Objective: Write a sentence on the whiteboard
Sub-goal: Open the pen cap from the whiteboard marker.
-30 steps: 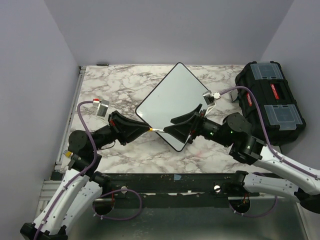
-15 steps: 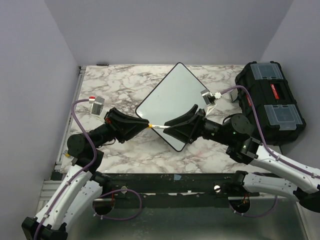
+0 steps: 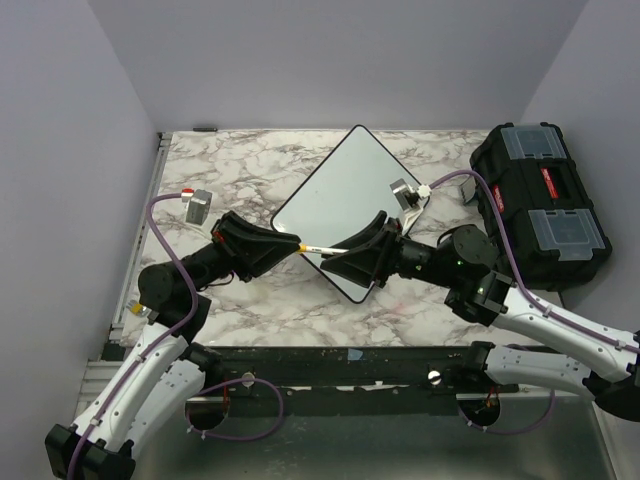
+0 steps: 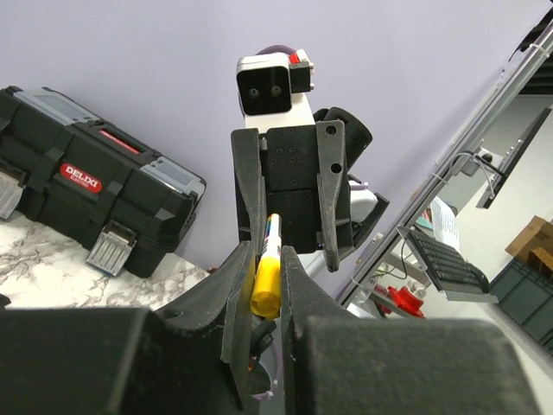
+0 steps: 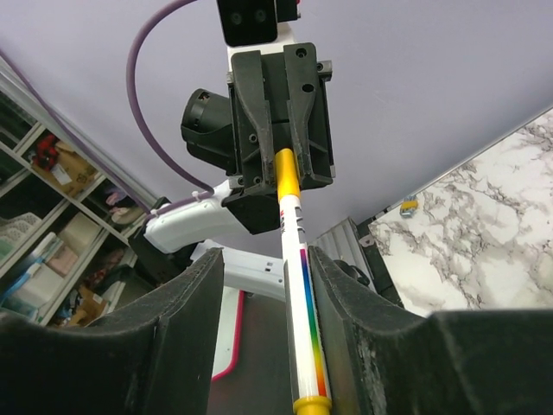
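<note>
The whiteboard [image 3: 340, 195] lies diamond-wise on the marble table [image 3: 220, 170], and no sentence is in view on it. Above its near corner a white marker [image 3: 322, 249] with a rainbow stripe hangs between the two grippers. My left gripper [image 3: 297, 246] [image 4: 266, 259] is shut on the marker's yellow cap [image 4: 266, 285] [image 5: 286, 177]. My right gripper [image 3: 338, 252] [image 5: 266, 259] faces it with its jaws round the barrel [image 5: 298, 294]. One finger [image 5: 333, 285] touches the barrel. The other finger [image 5: 194, 298] stands clear of it.
A black toolbox [image 3: 540, 200] [image 4: 86, 207] sits at the table's right edge. Purple cables loop from both wrists above the table. Lilac walls close in the left, the back and the right.
My right gripper's jaws have narrowed round the marker barrel. Both wrists shifted a little, and the marker now points slightly up to the left.
</note>
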`<state>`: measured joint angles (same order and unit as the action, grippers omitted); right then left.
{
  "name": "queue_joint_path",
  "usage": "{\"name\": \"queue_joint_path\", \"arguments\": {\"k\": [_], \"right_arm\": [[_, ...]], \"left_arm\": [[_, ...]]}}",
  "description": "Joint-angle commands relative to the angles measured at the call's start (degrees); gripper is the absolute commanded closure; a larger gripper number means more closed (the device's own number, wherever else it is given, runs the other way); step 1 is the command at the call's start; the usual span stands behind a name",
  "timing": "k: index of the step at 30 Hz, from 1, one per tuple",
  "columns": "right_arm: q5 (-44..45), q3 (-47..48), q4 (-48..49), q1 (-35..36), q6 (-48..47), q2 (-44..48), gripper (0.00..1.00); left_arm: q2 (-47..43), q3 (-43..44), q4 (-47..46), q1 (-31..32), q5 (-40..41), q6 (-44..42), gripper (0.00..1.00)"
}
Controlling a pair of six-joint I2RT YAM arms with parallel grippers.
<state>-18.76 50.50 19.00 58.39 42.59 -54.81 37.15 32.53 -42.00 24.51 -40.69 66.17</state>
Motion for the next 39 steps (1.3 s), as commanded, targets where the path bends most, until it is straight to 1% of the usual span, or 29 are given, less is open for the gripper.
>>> {"name": "queue_joint_path", "arguments": {"k": [1,10,19,27,31,34,39], "right_arm": [[-1.6,2.1,2.6,-0.5,-0.6,-0.3,0.55],[-2.7,2.8,2.3,-1.1,-1.3,-0.9,0.57],[-4.7,3.4,2.7,-1.1,-0.9,-2.5,0.60],[-5.0,2.6,4.5,-1.0,-0.8,-2.1,0.61],[-5.3,2.7,5.0,-1.1,-0.6,-2.7,0.70],[-5.5,2.8,5.3,-1.2,-0.3,-3.0,0.80],[-5.5,2.7,5.9,-1.2,-0.1,-3.3,0.90]], "left_arm": [[0.1,0.3,-1.0,0.2,-1.2,-0.2,1.00],[0.0,1.1,3.1,0.2,-3.1,-2.1,1.00],[1.7,2.1,3.0,0.2,-3.9,-2.6,1.00],[2.8,1.7,3.3,0.3,-4.7,-3.2,1.00],[3.0,1.4,3.4,0.3,-4.5,-3.3,1.00],[3.0,1.2,3.6,0.3,-4.5,-3.5,1.00],[2.9,1.1,4.2,0.3,-4.4,-4.0,1.00]]}}
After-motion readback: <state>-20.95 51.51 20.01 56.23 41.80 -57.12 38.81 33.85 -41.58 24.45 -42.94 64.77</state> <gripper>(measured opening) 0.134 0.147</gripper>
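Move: The marker lies nearly level between the two grippers. The left hand still holds its yellow end, and the marker's middle is about 4 cm to that hand's right at the same height. From the right hand, with its fingers half open around the free white end, that middle is some 2 cm left and 1 cm ahead. The left gripper is roughly 6 cm to the left and 1 cm ahead. The whiteboard's middle is about 18 cm ahead, 3 cm right and 35 cm below. Right hand eases forward about 1 cm and closes, pinching the marker's white barrel; left keeps the yellow end. ##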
